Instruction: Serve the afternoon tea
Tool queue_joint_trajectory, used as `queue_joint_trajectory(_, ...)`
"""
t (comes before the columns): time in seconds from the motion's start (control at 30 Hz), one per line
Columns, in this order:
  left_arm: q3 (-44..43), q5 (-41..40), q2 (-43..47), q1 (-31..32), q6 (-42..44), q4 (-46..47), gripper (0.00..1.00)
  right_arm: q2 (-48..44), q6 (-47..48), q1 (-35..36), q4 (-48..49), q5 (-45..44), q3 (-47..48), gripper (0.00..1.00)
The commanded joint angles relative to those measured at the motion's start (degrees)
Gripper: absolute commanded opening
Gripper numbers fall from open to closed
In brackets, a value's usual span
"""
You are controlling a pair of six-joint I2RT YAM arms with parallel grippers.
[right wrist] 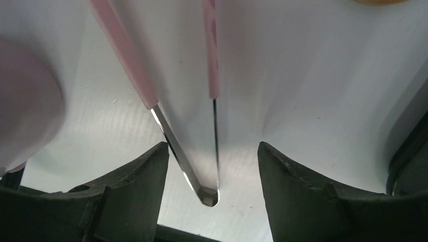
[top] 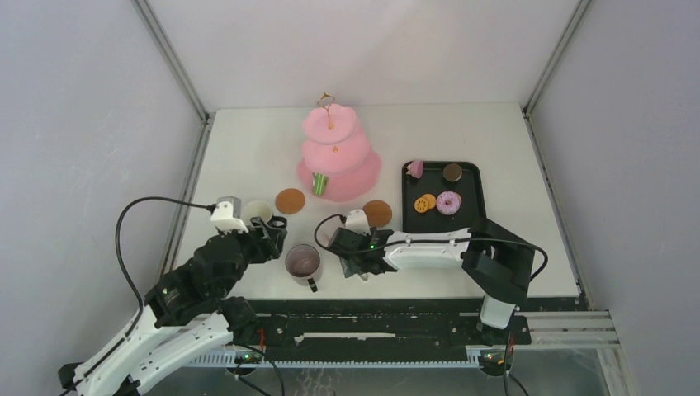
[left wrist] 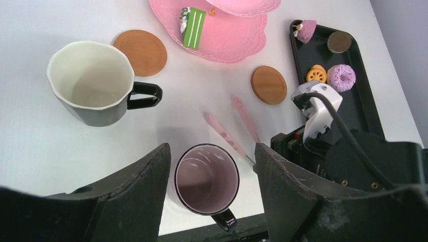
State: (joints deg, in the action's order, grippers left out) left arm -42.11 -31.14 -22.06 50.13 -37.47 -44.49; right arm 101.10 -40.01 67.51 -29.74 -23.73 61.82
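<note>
The pink three-tier cake stand (top: 334, 153) stands at the back with a green pastry (top: 319, 183) on its bottom tier. Two brown coasters (top: 290, 200) (top: 378, 213) lie bare in front of it. A dark mug with a white inside (left wrist: 91, 80) stands at the left. My left gripper (left wrist: 212, 147) hangs open above a pale pink mug with a dark handle (left wrist: 207, 179), touching nothing. My right gripper (right wrist: 212, 148) is open, low over the table, with the bent end of the pink-armed metal tongs (right wrist: 207, 191) lying between its fingers, apart from both.
A black tray (top: 470, 206) at the right holds a pink donut (top: 448, 202), an orange cookie (top: 425, 202), a brown round pastry (top: 452, 172) and a pink cupcake (top: 415, 169). The right arm's forearm runs along the near edge in front of the tray.
</note>
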Motion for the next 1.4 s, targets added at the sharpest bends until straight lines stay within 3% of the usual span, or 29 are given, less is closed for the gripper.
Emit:
queue_joint_trajectory(0.0,-1.74,-0.94,-1.75,0.24,0.84,3.61,0.67,-4.50,4.30,-2.27,8.00,4.21,-3.10,0.73)
queue_joint_trajectory(0.4,-1.23,-2.04,-2.81,0.19,1.91,3.97,0.68,-1.22,9.21,-3.82,13.55,9.57,-4.21,0.72)
queue_joint_trajectory(0.63,-0.10,-2.68,-2.22,0.14,2.38,4.21,0.69,2.31,9.42,-3.56,11.29,7.87,-3.90,0.65)
queue_joint_trajectory(0.8,0.56,-2.88,-1.76,0.14,2.74,4.43,0.69,3.66,9.01,-2.78,11.10,7.51,-3.86,0.53)
queue_joint_trajectory(0.93,0.51,-3.05,-1.27,0.14,2.99,4.19,0.69,2.57,8.36,-2.47,11.02,7.40,-3.88,0.45)
queue_joint_trajectory(1.37,-0.05,-2.97,1.07,0.14,3.03,3.80,0.69,-4.50,5.23,-1.96,2.91,5.02,-0.41,0.41)
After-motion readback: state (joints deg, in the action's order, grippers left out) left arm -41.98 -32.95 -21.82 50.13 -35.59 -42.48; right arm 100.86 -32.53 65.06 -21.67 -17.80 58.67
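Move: The open tongs lie almost under my right hand, their middle about 3 cm ahead, 2 cm to its left and 1 cm lower, with the bend towards me. The dark mug stands some 11 cm to my right hand's left, level with it. The right coaster is about 12 cm ahead and 3 cm right. From my left hand the tongs lie roughly 4 cm ahead, 14 cm right and 21 cm below. I ease my open right hand about 1 cm forward and down, then some 2 cm left towards the mug side, turning counter-clockwise about 5 degrees, so the tongs' legs sit between my fingertips. Low over the table I close to roughly half open, pinching both legs just below the pink grips, then keep hold and start back and to the right by about 1 cm. ##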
